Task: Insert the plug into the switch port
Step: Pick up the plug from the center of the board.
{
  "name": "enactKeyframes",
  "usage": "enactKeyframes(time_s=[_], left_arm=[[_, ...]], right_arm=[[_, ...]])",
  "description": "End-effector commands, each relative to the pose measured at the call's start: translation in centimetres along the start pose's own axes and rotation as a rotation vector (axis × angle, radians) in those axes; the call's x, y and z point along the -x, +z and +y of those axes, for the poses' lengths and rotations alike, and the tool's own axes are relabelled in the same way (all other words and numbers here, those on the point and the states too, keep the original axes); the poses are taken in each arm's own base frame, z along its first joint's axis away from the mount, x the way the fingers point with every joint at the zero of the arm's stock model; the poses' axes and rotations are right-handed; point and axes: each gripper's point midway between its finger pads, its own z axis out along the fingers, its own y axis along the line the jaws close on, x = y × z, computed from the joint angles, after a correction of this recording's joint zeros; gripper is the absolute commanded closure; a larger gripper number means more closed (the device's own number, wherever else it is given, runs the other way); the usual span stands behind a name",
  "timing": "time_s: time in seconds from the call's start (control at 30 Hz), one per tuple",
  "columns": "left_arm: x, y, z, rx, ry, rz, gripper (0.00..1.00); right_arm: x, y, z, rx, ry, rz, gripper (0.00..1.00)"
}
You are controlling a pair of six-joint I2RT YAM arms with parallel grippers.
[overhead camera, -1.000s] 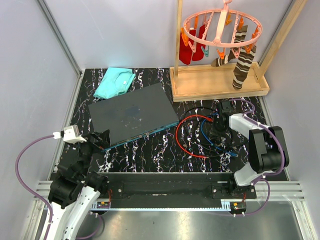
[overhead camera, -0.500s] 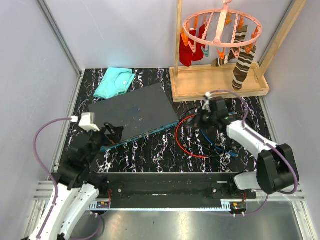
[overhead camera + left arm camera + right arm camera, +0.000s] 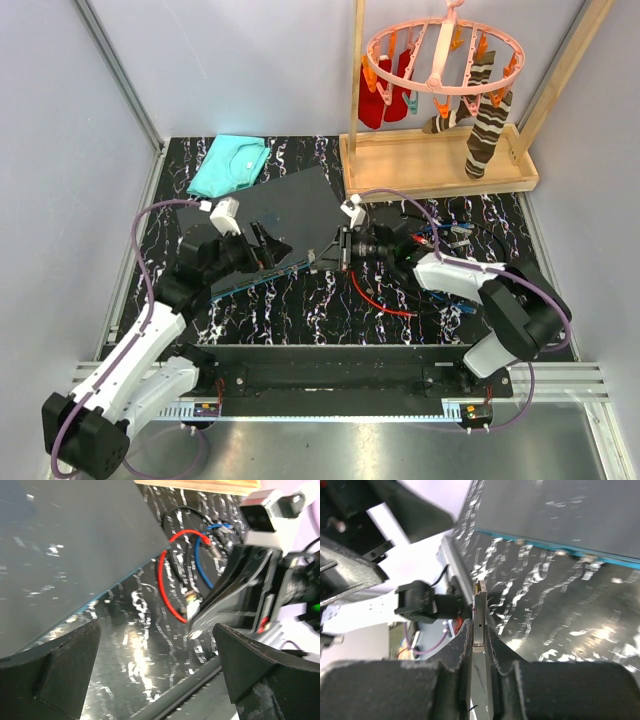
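Note:
The switch (image 3: pixel 262 222) is a flat dark grey box with a teal front edge (image 3: pixel 240 283) lying on the black marbled table. In the right wrist view that edge (image 3: pixel 570 550) shows small sockets. My right gripper (image 3: pixel 324 256) is shut on the plug (image 3: pixel 480 611), a thin clear connector standing out past the fingertips. It points left and sits just off the switch's right front corner, apart from the edge. My left gripper (image 3: pixel 272 245) is open over the switch's front edge, with nothing between its fingers (image 3: pixel 55 670). From the left wrist the switch (image 3: pixel 75 540) fills the upper left.
Red cable (image 3: pixel 372 292) and blue cable (image 3: pixel 440 236) loop on the table right of the switch. A folded teal cloth (image 3: pixel 230 163) lies at the back left. A wooden tray (image 3: pixel 430 172) with a sock hanger stands at the back right.
My right gripper has carried the plug left from the cable pile to the switch's right front corner. My left arm has swung up and right, over the switch's front edge.

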Motion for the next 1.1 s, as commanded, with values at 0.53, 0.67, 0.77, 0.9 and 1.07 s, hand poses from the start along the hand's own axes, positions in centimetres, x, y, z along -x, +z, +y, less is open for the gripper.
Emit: enactKeyframes(time_s=[0.53, 0.67, 0.77, 0.9, 1.07], left_arm=[[-0.1, 3.5, -3.1, -0.042, -0.126, 0.074, 0.3], [-0.8, 3.8, -2.6, -0.028, -0.132, 0.101, 0.54], [-1.4, 3.9, -2.5, -0.028, -0.146, 0.123, 0.75], [-1.6, 3.5, -2.3, -0.008, -0.163, 0.128, 1.0], [-1.1, 2.3, -0.6, 0.12, -0.227, 0.075, 1.0]], right_arm=[[1.3, 3.3, 5.0, 0.161, -0.152, 0.026, 0.94], [1.1, 3.8, 5.1, 0.153, -0.164, 0.037, 0.94], [0.9, 4.1, 5.1, 0.147, -0.169, 0.043, 0.93], [1.1, 4.3, 5.1, 0.124, -0.189, 0.032, 0.87], [1.6, 4.1, 5.0, 0.023, -0.267, -0.016, 0.35]])
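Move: The plug is already off the table in the right fingers, about 1 cm left of that hand's point. From the open left hand the plug lies some 9 cm to the right, level in reach and about 4 cm lower; from the right hand the left gripper is about 10 cm left, 1 cm farther out and 4 cm higher. Under them, the dark board's middle lies about 17 cm ahead, 3 cm left and 19 cm below the left hand; the red cable sits some 16 cm right, 3 cm ahead and 15 cm below the right. Both hands close in on each other in mid-air: the right carries the plug about 5 cm left, rising a little and then sinking most of that back, while the left goes some 4 cm right and nearly 3 cm down towards it, its fingers tipping about 10–15 degrees further down. The left fingers, wide open at first, then shut on the plug and pinch it, and right at the end the right fingers start to part around it. ##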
